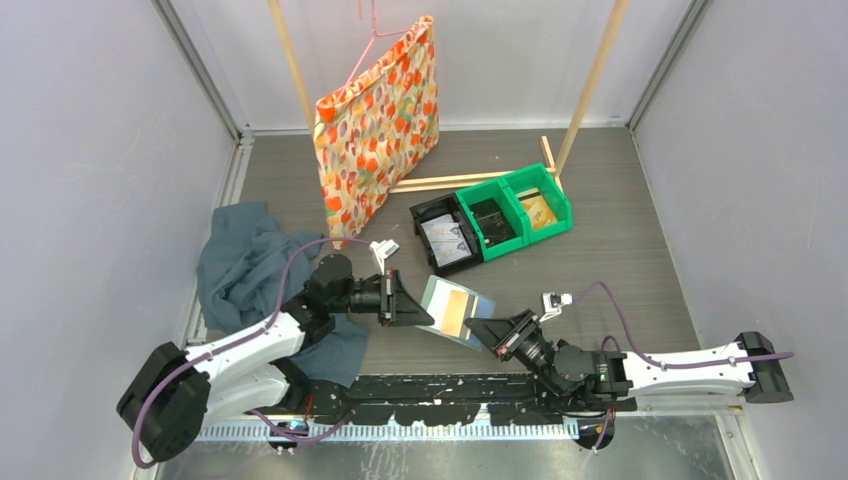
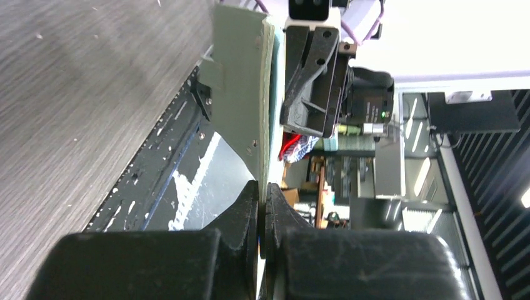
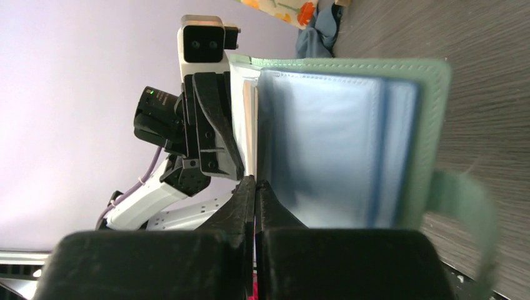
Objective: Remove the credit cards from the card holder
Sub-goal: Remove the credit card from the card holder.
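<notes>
The sage-green card holder [image 1: 480, 304] hangs open just above the table, between my two grippers. My left gripper [image 1: 424, 317] is shut on its left edge; in the left wrist view the green cover [image 2: 240, 81] runs straight up out of the shut jaws of the left gripper [image 2: 262, 187]. A tan credit card [image 1: 455, 310] lies on the inner side. My right gripper [image 1: 472, 326] meets the holder from the right. In the right wrist view the right gripper [image 3: 255, 182] is shut on the thin pale edge of a card [image 3: 249, 125] beside the pale blue pockets [image 3: 325, 144].
Green bins [image 1: 520, 208] and a black bin [image 1: 445, 236] with papers stand behind the holder. A dark teal cloth [image 1: 240, 265] lies at the left, partly under the left arm. A floral bag [image 1: 380, 120] hangs from a wooden frame [image 1: 590, 80] at the back.
</notes>
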Available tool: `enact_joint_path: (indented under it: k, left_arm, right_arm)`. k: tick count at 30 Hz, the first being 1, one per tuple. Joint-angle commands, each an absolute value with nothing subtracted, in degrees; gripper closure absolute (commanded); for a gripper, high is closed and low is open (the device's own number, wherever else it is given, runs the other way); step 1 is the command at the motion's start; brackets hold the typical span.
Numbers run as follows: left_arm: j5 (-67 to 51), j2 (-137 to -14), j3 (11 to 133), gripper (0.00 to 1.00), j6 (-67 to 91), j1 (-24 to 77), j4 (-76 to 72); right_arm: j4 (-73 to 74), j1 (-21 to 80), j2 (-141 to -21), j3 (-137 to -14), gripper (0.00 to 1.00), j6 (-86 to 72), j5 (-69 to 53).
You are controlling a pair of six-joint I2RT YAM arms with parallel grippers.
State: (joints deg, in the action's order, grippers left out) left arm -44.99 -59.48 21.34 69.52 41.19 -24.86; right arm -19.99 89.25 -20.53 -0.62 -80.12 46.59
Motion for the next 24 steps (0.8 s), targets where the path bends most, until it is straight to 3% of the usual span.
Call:
enact_joint_path:
  k: [1,9,14,18,24]
  left_arm:
    - [-42.6,-55.3,19.7,0.99,71.0,36.8,-25.7]
    - [-44.4,-53.1,20.0,0.99,69.8,34.9,-21.9]
    - [-46.8,-53.1,22.5,0.99,64.6,31.3,-12.2]
    - [-47.5,-54.2,24.9,0.99,58.7,30.9,-2.7]
    - [-47.7,-53.9,25.3,1.0,57.6,30.1,-1.4]
  right_arm:
    - [-16.4,89.3,-20.2,1.5,0.99,-81.8,49.0]
    - [-12.7,89.3,-16.8,1.2,0.99,-81.8,49.6]
    - [-9.6,89.4,-13.2,0.6,0.99,-80.9,49.3]
    - [2.4,89.4,-10.3,-5.3,1.0,-79.4,50.6]
    - [17.1,89.3,-8.4,-12.9,1.0,-78.3,53.3]
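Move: Between the two grippers sits the gold credit card, still in the card holder. Its middle is about 2 cm ahead and 2 cm left of the right hand, whose fingers are already shut on its edge. The left hand, already pinching the holder's left edge, has the card some 5 cm to its right and 1 cm ahead, about level. The black tray lies roughly 16 cm ahead and 4 cm left of the right hand, the green bins some 22 cm ahead and 11 cm right, both around 12 cm below. Drawing the holder off the card, the left hand keeps its pinch and travels about 4 cm left and a little forward, then sinks nearly 3 cm as its fingertips dip. The right hand stays almost put at first, gripping the card, then pulls some 2.5 cm right, away from the holder, tilting about 10 degrees. ##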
